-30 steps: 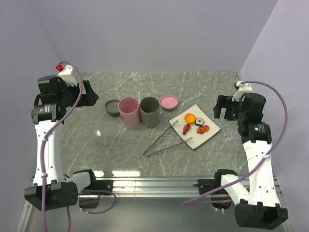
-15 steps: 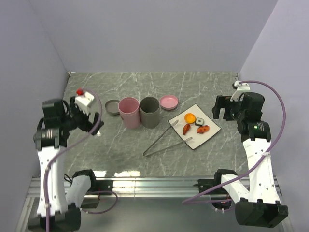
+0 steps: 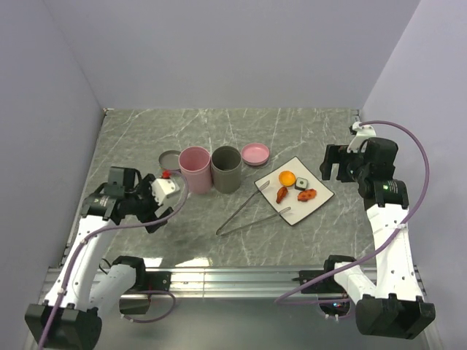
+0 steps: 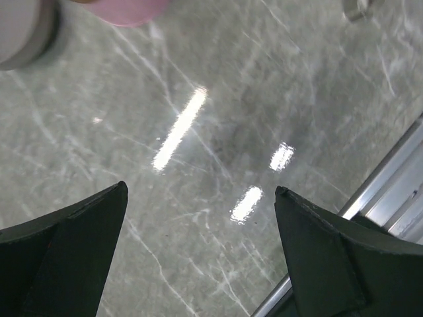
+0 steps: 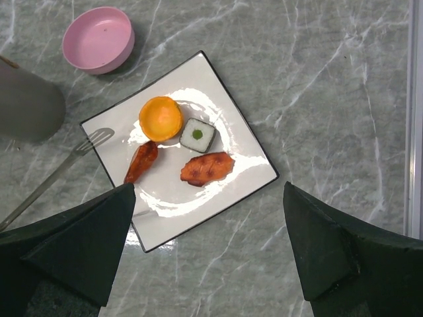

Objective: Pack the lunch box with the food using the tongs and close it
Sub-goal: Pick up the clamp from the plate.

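Observation:
The food lies on a white square plate (image 3: 319,192): an orange round piece (image 5: 160,118), a dark cube with a pale centre (image 5: 197,135) and two reddish-brown lumps (image 5: 207,168) (image 5: 141,162). The silver tongs (image 3: 252,211) lie on the table with their tips on the plate's left edge. The lunch box stands apart as a pink tub (image 3: 194,169), a grey tub (image 3: 227,168), a pink lid (image 3: 256,154) and a grey lid (image 3: 169,160). My left gripper (image 4: 201,190) hangs open over bare marble in front of the pink tub. My right gripper (image 5: 206,191) is open high up, just beyond the plate's right corner.
The table's metal rail (image 4: 390,191) runs along the near edge, close to my left gripper. The pink tub's base (image 4: 129,10) shows at the top of the left wrist view. Purple walls close the table on three sides.
My left arm has swung down from high at the far left and inward, ending low beside the pink tub. The right arm has barely moved. Both grippers stayed open.

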### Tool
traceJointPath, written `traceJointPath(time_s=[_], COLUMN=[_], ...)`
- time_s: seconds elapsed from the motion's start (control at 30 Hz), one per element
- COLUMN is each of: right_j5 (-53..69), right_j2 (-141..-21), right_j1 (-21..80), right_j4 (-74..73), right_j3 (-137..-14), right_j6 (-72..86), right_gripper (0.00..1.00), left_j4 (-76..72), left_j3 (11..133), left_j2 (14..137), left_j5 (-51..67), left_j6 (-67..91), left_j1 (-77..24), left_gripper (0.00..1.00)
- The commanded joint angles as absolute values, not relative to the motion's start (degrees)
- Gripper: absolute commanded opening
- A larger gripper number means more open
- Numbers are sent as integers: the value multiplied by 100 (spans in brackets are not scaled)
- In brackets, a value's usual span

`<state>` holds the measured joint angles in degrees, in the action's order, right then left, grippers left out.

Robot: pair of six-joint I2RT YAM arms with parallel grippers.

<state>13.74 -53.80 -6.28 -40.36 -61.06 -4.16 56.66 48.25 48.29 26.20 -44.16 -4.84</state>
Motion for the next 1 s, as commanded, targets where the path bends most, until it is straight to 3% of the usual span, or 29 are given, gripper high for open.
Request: traceJointPath(time_s=[0.0,0.5,0.97], right_j5=[1441,1336,1406], right_j2=[-5405,-5291,-5344], right_j1=[-703,-852,-923], right_j4=[-4052,-4148,-4166], right_j3=[-6328,-6223,-6293], right_j6=[-501,-598,-598], right_gripper=[100,100,100], left_j4=[5186,3086,2576], left_j3=[4702,4078,4746], left_j2=[5025,5887,7593], left_j5=[1961,221,18], left_j6=[-4255,-1506,-607], left_j1=[-1062,-4902,-6073], left_gripper=[99,99,97])
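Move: The clamp lies on the table with its middle some 25 cm to the left hand's right, 6 cm ahead and 14 cm below. Its joined end is nearest, about 15 cm right and 2 cm back; its tips lie on the plate, centred roughly 38 cm right and 12 cm ahead. The grey cup stands about 17 cm right and 14 cm ahead, the pink cup 8 cm right and 14 cm ahead. From the right hand, the clamp is about 20 cm left and 3 cm back, 24 cm below. The clamp's joined end is what the left hand sweeps towards: some 18 cm to the right in front of the cups, sinking about 8 cm and drawing back about 4 cm. The wrist turns roughly 10 degrees clockwise and the fingers stay wide open, ending a few centimetres above that joined end without closing. ##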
